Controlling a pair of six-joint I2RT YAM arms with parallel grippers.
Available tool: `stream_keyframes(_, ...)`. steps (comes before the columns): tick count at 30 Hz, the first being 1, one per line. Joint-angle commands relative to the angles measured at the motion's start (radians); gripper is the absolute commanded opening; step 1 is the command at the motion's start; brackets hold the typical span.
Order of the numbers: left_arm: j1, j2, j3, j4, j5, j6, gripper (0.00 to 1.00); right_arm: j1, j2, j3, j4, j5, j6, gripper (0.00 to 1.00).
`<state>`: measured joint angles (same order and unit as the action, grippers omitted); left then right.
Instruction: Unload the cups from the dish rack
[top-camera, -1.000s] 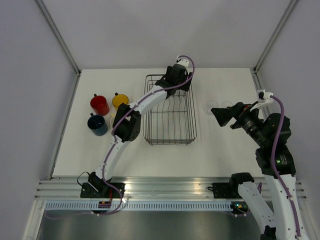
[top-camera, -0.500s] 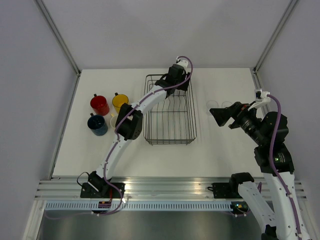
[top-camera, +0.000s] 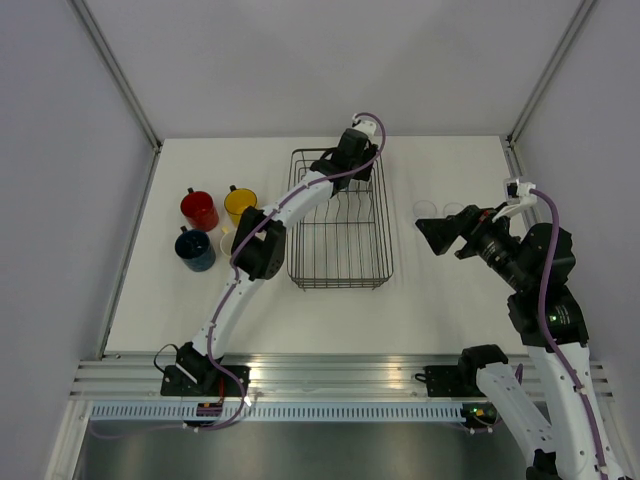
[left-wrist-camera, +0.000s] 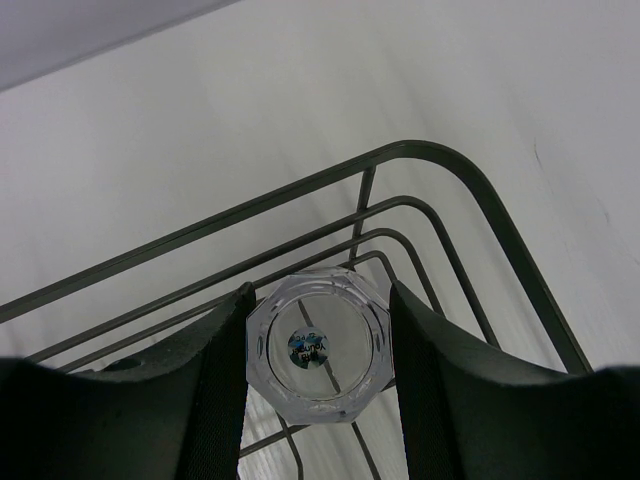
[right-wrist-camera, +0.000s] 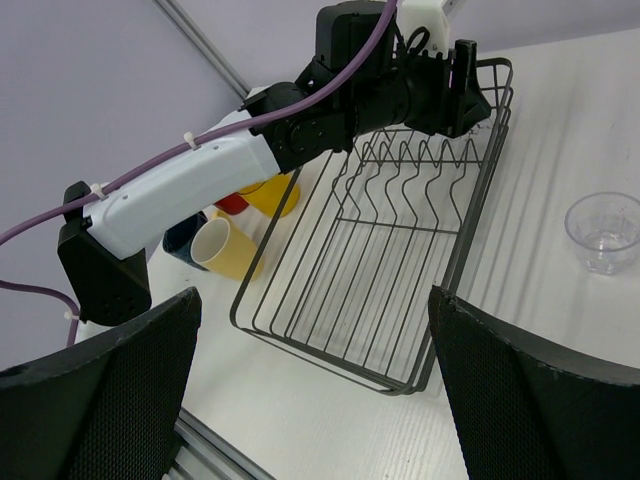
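Observation:
The dark wire dish rack stands mid-table. In its far right corner a clear glass tumbler sits upside down on the wires. My left gripper reaches down there, and in the left wrist view its fingers press both sides of that tumbler. My right gripper hovers open and empty to the right of the rack, its jaws wide apart in the right wrist view. Red, orange-yellow, dark blue and pale cream mugs stand on the table left of the rack.
Two clear tumblers stand on the table right of the rack, one also in the right wrist view. A row of upright tines lines the rack's far end. The left arm spans the rack's left side.
The left jaws have closed in onto the tumbler. The right gripper has drifted slightly left toward the rack.

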<state>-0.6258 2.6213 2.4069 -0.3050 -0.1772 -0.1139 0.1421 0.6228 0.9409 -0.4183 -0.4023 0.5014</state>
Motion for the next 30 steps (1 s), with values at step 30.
stream_keyframes(30, -0.002, -0.94, -0.716, 0.233, 0.413, -0.415, 0.02, 0.005, 0.152, -0.189, 0.522, -0.251, 0.247, 0.98)
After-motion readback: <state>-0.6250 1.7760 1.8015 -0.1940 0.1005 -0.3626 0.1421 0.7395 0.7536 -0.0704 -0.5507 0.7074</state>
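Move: The last clear glass is already gripped in my left hand, at the rack's far right corner. My open right gripper, where the glass is headed, hangs about 35 cm back, 15 cm right and 25 cm above it. So from my right hand the held glass lies some 35 cm ahead, 15 cm left and 25 cm down. Of the two glasses standing out on the table, the nearer is roughly 10 cm back and 15 cm right of my left hand, 5 cm lower, and the farther one 7 cm further right. Keeping its hold on the glass, my left hand rises straight out of the rack, about 27 cm in all, and from midway also sweeps some 15 cm back towards my right gripper, rolling its left side down about 30 degrees. My right hand, fingers wide open, first eases back and up slightly, then reaches about 5 cm down, forward and left towards the glass. ##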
